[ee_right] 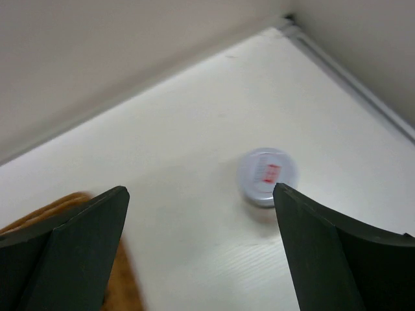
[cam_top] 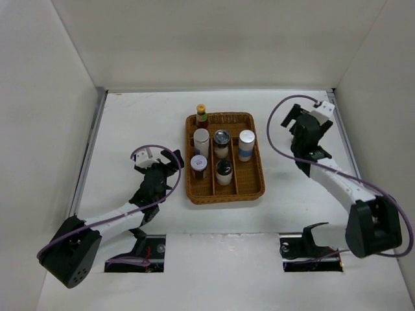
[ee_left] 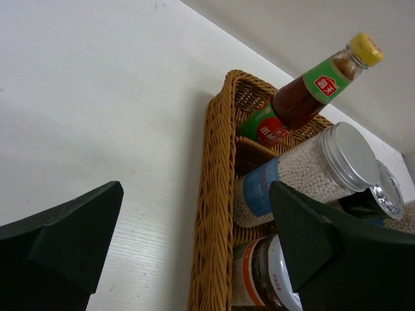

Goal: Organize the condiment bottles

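Observation:
Six condiment bottles stand in the brown wicker tray (cam_top: 254,189): a red-sauce bottle (cam_top: 201,115) with a yellow cap at the back, a white cylinder (cam_top: 201,139), a chrome-topped shaker (cam_top: 222,140), a blue-labelled cylinder (cam_top: 246,144), a white-lidded jar (cam_top: 198,165) and a black-capped shaker (cam_top: 224,170). My left gripper (cam_top: 174,162) is open just left of the tray, its jaws straddling the rim (ee_left: 214,214). My right gripper (cam_top: 290,118) is open and empty at the back right. A further white-lidded jar (ee_right: 267,175) stands on the table just past its right fingertip.
White walls enclose the table on three sides, and the right gripper is close to the back right corner. A blurred edge of the wicker tray (ee_right: 126,288) shows beside the right gripper's left finger. The sauce bottle (ee_left: 305,97) rises above the tray rim.

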Robot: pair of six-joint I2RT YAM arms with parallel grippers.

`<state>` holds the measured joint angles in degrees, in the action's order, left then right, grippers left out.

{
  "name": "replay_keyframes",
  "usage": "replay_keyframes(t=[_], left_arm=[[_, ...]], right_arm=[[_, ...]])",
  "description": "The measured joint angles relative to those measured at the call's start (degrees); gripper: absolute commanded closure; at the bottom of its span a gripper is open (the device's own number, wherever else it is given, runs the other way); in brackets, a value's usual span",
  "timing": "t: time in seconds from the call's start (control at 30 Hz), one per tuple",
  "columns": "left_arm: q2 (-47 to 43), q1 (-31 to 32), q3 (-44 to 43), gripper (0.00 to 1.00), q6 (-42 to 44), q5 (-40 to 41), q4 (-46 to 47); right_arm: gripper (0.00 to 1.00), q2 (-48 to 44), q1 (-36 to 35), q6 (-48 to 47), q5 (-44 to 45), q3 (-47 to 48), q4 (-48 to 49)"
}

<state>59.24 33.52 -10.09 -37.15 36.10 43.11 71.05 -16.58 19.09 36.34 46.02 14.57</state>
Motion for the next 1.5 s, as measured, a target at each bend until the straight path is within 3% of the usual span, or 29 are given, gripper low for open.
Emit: replay_keyframes(t=[0.27,0.57,0.67,0.8,0.9,1.17,1.5], left_arm=[[0.1,0.0,0.0,0.0,-0.6,-0.7,0.0],[0.5,0.3,0.0,0.0,-0.8,-1.1,-0.1],[0.6,0.3,0.0,0.0,-0.8,-1.2,0.0],[0.9,0.3,0.0,0.0,-0.8,-1.2,-0.1],[0.9,0.3,0.0,0.0,-0.8,-1.2,0.0],[0.9,0.3,0.0,0.0,-0.8,-1.4,0.0],[1.0,1.3,0.0,0.0,-0.8,-1.8,0.0]], right_arm=[[0.0,16.6,13.1,1.0,-3.2,2.0,-5.1],[0.01,24.8,16.7,1.6,-12.3,8.7,-5.4],[0.13,26.3,16.6,1.5,-12.7,8.8,-5.1],[0.42,26.9,16.6,1.3,-12.1,8.8,-5.1],[0.48,26.9,16.4,1.5,-11.0,8.2,-3.9],[0.45,17.8,10.4,1.7,-7.4,-0.8,-2.5],[0.43,-3.7,-5.1,2.1,-2.2,-9.7,-9.8]])
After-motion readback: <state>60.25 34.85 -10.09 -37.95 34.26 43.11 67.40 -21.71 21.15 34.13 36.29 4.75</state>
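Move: The white-lidded condiment jar, the last one on the open table, lies about 5 cm ahead of the right hand, 8 cm to its right and some 18 cm below. The blue-labelled bottle in the basket stands about 3 cm back and 18 cm to the left; the dark-lidded jar is roughly 11 cm farther left, level with that bottle. The basket's middle is some 6 cm back and 29 cm left. From the idle left hand, the white-lidded jar is about 14 cm ahead and 65 cm right. The right hand's open fingers close on the white-lidded jar near its lid, after sinking about 15 cm while going right and a little forward, tipping some 20 degrees further down. Keeping its pinch, the hand draws back and left towards the basket, about 10 cm each way, rising 6 cm and turning slightly counter-clockwise. ##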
